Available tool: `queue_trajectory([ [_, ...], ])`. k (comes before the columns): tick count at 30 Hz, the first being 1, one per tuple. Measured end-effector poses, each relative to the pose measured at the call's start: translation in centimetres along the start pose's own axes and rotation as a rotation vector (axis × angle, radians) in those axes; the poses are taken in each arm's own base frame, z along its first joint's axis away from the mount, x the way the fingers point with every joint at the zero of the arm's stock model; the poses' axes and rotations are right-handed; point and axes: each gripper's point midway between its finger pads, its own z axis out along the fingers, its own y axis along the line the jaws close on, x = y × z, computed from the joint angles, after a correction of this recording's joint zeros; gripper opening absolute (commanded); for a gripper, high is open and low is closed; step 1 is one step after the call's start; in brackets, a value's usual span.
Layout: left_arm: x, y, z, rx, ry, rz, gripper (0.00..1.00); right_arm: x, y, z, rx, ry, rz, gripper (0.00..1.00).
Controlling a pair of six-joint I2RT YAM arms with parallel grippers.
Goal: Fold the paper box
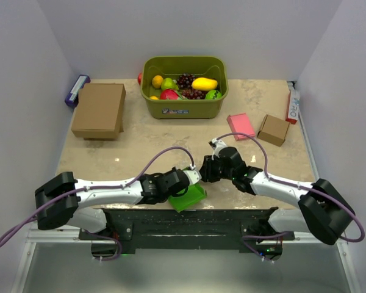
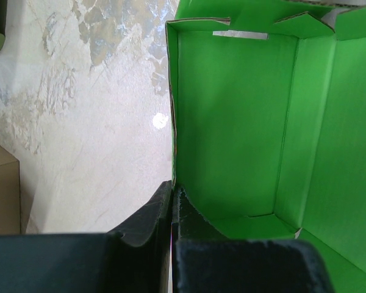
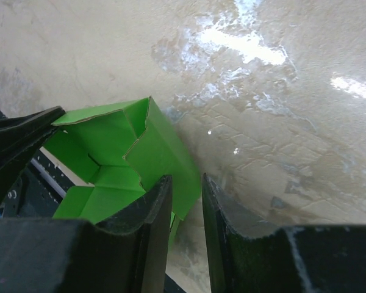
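The bright green paper box (image 1: 190, 197) lies at the table's front edge, part folded, with walls standing and flaps loose. In the left wrist view its open inside (image 2: 232, 122) fills the right half. My left gripper (image 1: 193, 177) is shut on the box's left wall, with the card edge pinched between the fingertips (image 2: 172, 190). My right gripper (image 1: 205, 170) hovers just right of it. In the right wrist view its fingers (image 3: 186, 183) stand a little apart and empty, over a green flap (image 3: 165, 155). My left gripper's finger (image 3: 18, 140) shows at that view's left edge.
An olive basket (image 1: 184, 111) of toy fruit stands at the back centre. A large brown cardboard box (image 1: 99, 110) is back left, with a blue and white item (image 1: 77, 90) by the wall. A pink flat box (image 1: 240, 125) and a small brown box (image 1: 273, 129) are back right.
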Motion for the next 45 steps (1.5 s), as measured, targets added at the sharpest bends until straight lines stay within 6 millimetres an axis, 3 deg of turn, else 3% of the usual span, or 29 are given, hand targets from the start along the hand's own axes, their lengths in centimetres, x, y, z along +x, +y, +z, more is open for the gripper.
queue_trajectory([
  [18, 0.9, -0.2, -0.1, -0.014, 0.035, 0.043, 0.0, 0.7, 1.4, 2.1, -0.052, -0.004, -0.004, 0.29],
  [28, 1.4, -0.5, -0.1, -0.016, 0.059, 0.069, 0.0, 1.4, 1.2, 2.6, -0.043, 0.017, 0.014, 0.4],
  [32, 1.4, -0.6, 0.0, -0.013, 0.061, 0.074, 0.0, 1.7, 1.0, 1.8, -0.032, 0.024, 0.033, 0.58],
  [34, 1.4, -0.7, -0.1, -0.013, 0.06, 0.075, 0.0, 1.5, 1.2, 1.2, -0.03, 0.018, 0.036, 0.63],
  [45, 0.0, 0.8, -0.3, -0.086, 0.026, 0.051, 0.0, -0.1, 2.5, -2.2, -0.053, -0.087, 0.011, 0.66],
])
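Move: Just left of the right hand is the box's right-hand end wall, about 2 cm to its left, 2 cm back and 2 cm below. From that hand the wall edge pinched by the other gripper runs off some 3 cm back and 5 cm left, while the pink box lies about 16 cm ahead and 12 cm right. From the left hand, the end wall is some 3 cm ahead and 7 cm right, a little below. Pushing in to the left with its fingers partly open, the right hand goes about 2.5 cm towards and down against the box's end wall, then backs out: it opens wide as it rises some 4.5 cm, easing right and back, clear of the green card. The left fingers stay shut on the long wall's edge, giving about a centimetre left, back and down before lifting again. ##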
